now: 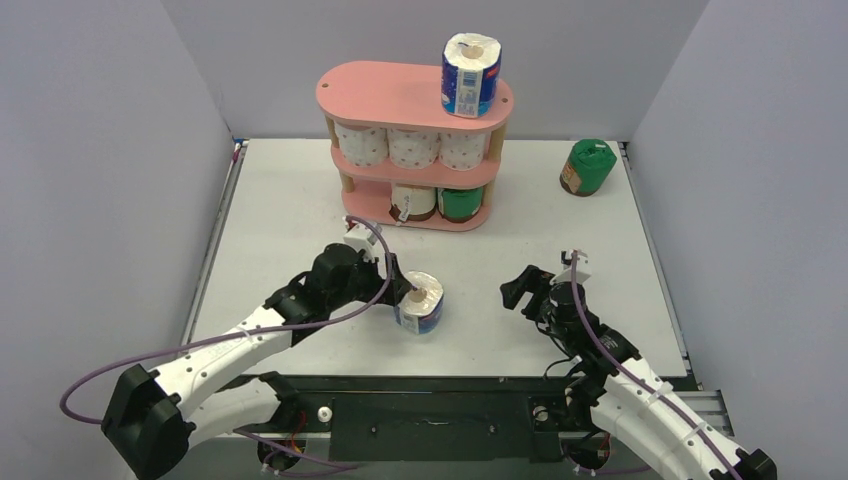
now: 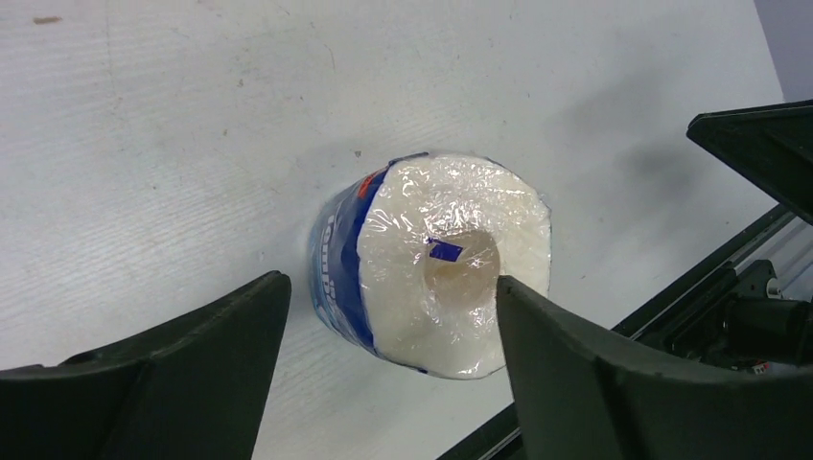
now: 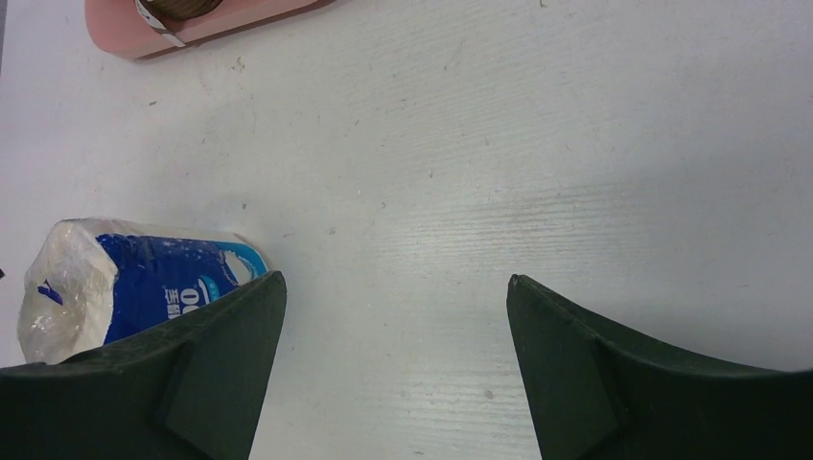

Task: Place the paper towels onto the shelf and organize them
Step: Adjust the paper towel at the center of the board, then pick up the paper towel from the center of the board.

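A blue-and-white wrapped paper towel roll [image 1: 421, 301] [image 2: 451, 259] [image 3: 144, 287] stands on the table in front of the shelf. My left gripper [image 1: 398, 285] [image 2: 388, 278] is open over it. One finger is off to the roll's side with a gap, and the other shows against the roll's core end. The pink shelf [image 1: 400, 95] holds a second blue-and-white roll [image 1: 470, 75] on its top board. Three pink-dotted white rolls [image 1: 412, 148] fill the middle tier. A beige roll [image 1: 413, 202] and a green one [image 1: 460, 203] sit on the bottom tier. My right gripper [image 1: 520, 290] [image 3: 395, 283] is open over bare table.
A green-wrapped roll [image 1: 587, 166] sits alone at the far right of the table, near the right wall. The shelf's base [image 3: 220, 19] shows at the top of the right wrist view. The black rail [image 1: 430, 385] runs along the table's near edge.
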Robot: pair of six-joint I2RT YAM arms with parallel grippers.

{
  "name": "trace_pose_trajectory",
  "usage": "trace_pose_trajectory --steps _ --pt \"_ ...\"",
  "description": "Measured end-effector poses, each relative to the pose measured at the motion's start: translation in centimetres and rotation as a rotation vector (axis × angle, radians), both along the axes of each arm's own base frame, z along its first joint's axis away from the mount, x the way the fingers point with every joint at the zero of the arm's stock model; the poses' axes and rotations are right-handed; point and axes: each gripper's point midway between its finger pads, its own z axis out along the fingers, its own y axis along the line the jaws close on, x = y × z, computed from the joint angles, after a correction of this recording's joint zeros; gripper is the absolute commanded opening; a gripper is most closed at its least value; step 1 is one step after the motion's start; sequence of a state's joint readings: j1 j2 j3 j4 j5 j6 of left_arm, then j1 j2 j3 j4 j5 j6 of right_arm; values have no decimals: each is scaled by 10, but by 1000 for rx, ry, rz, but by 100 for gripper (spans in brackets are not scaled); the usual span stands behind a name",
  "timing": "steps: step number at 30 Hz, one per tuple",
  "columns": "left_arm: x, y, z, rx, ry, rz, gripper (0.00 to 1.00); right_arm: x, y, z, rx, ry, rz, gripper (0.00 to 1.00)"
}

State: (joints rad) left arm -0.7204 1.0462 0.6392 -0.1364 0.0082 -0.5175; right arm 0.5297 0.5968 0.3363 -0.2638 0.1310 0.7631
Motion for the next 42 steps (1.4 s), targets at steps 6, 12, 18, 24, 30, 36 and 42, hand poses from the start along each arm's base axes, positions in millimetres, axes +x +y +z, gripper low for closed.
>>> trace_pose_trajectory --steps 6,12,18,24,30,36,42 --pt "10 15 41 -35 -99 97 96 0 -1 -2 -14 2 2 82" --pt "26 77 80 -155 -193 473 96 6 -10 -3 1 12 -56 87" --pt "22 92 77 -215 -173 501 96 13 -13 4 70 7 -81 88" --pt "29 56 38 -58 89 409 96 12 -9 -5 55 40 -54 85" --pt "15 60 17 -34 240 484 96 13 -10 -7 43 43 -55 84" --pt "11 60 27 -108 234 522 96 13 -12 -11 28 55 -56 84" --pt "-4 32 16 -24 238 379 97 13 -12 -17 14 75 -58 84"
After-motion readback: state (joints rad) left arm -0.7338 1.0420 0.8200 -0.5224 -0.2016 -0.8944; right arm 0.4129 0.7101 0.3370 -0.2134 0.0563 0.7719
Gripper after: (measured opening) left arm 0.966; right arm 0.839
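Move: The blue-and-white paper towel stands upright about 3 cm to the left hand's right, level with it, its middle some 8 cm lower. In the shelf's lower tier the brown-and-white paper towel is roughly 25 cm ahead of that hand and 1 cm right, the green one about 24 cm ahead and 11 cm right, both some 7 cm lower. From the right hand the blue-and-white towel is about 18 cm to the left, level ahead, 5 cm lower. Up and left, away from the top of the already standing blue-and-white paper towel, goes the left hand, about 8 cm up and 10 cm left, its fingers opening fully and the wrist turning some 30 degrees counter-clockwise. Then it sinks and comes back right towards the towel, tipping further down and staying open. The right hand eases slightly forward, right and down. ##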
